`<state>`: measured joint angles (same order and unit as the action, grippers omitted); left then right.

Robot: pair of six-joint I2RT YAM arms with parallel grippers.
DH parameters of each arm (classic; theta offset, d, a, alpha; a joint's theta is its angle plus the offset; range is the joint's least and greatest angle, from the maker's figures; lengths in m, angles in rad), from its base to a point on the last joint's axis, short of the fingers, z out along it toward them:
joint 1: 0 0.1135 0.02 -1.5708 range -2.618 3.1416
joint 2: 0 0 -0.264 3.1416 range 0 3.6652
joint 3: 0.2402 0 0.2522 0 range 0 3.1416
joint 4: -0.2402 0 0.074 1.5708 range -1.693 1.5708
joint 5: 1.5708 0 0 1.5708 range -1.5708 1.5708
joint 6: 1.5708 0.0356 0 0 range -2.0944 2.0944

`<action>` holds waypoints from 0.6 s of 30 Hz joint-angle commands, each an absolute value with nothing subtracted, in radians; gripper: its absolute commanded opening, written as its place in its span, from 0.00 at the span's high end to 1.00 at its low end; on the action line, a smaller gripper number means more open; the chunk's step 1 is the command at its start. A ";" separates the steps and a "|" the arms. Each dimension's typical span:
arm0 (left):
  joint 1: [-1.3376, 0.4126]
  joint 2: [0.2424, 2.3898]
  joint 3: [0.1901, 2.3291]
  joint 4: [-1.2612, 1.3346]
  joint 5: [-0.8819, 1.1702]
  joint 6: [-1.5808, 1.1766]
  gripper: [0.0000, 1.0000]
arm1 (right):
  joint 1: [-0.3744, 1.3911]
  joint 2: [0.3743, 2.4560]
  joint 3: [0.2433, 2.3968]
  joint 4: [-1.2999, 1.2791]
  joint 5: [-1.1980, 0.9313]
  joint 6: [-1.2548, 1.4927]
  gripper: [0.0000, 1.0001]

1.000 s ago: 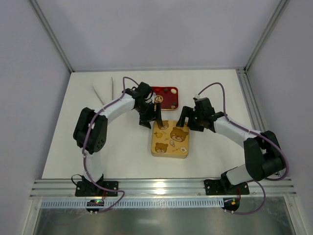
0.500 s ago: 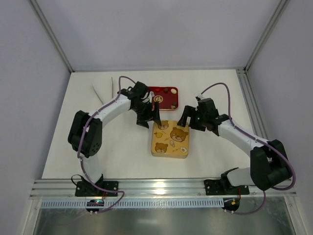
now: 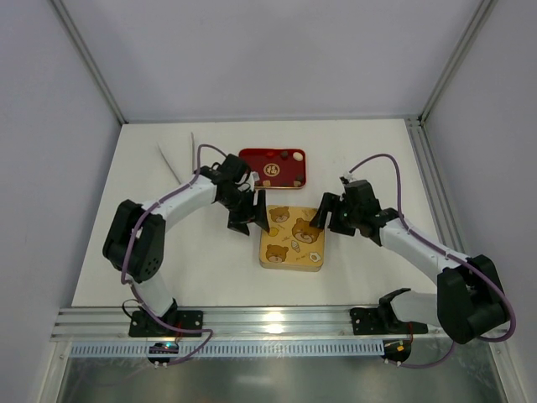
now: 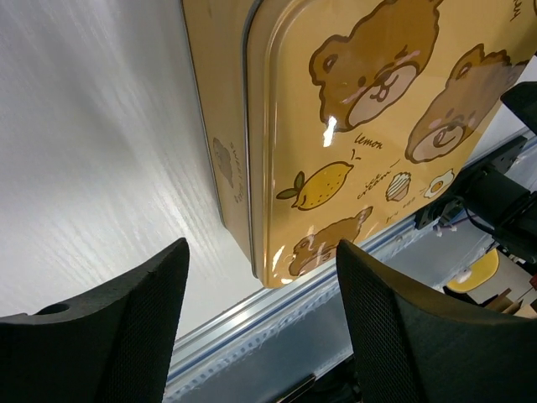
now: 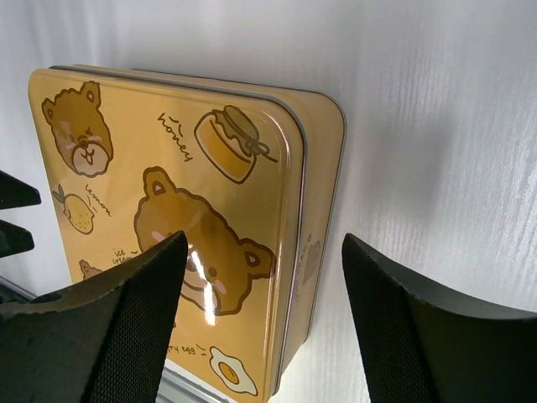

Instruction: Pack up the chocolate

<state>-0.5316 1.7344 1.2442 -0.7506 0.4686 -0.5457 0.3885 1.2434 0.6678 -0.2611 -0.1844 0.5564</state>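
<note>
A few small pieces of chocolate (image 3: pixel 285 155) lie in the red tray (image 3: pixel 252 159) at the back of the table. In front of it sits a yellow tin (image 3: pixel 292 243) with its bear-print lid on (image 4: pixel 369 126) (image 5: pixel 168 193). My left gripper (image 3: pixel 250 221) (image 4: pixel 262 252) hangs open over the tin's left side, with the tin's wall and corner showing between its fingers. My right gripper (image 3: pixel 329 216) (image 5: pixel 264 243) is open over the tin's right edge. Neither one holds anything.
Two thin white strips (image 3: pixel 178 155) lie at the back left of the white table (image 3: pixel 126 252). An aluminium rail (image 3: pixel 277 319) runs along the near edge by the arm bases. Grey walls enclose the table on three sides.
Both arms have drawn toward the near side. The left gripper left the red tray's front edge for the tin's left side. The right gripper slid along the tin's right edge and narrowed a little.
</note>
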 commanded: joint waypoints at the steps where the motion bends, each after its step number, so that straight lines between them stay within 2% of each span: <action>1: -0.552 1.710 1.233 -0.701 0.500 -0.555 0.31 | 0.387 1.219 0.661 -0.213 -0.202 0.572 0.25; 12: -0.561 1.759 1.253 -0.664 0.512 -0.580 0.32 | 0.387 1.267 0.686 -0.198 -0.219 0.584 0.42; 18: -0.563 1.793 1.276 -0.657 0.526 -0.586 0.32 | 0.387 1.290 0.706 -0.198 -0.224 0.588 0.47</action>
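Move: The bear-print chocolate box has its middle about 9 cm right, 3 cm back and 4 cm below the left hand, whose fingers sit by the lid's left edge. From the right hand the middle is roughly 8 cm left, 3 cm back and 4 cm below. The red tray lies some 16 cm ahead and 4 cm right of the left hand, or about 16 cm ahead and 14 cm left of the right hand, near table height. Bring the left gripper about 1.5 cm to the right, farther in over the lid's left edge, and let it sink about 1 cm late on, its fingers staying well open. Hold the right gripper nearly in place at the right edge while narrowing its fingers by about a quarter of their range, then lower it a little under 1 cm and ease it slightly left. Whether either touches the lid can't be seen. ##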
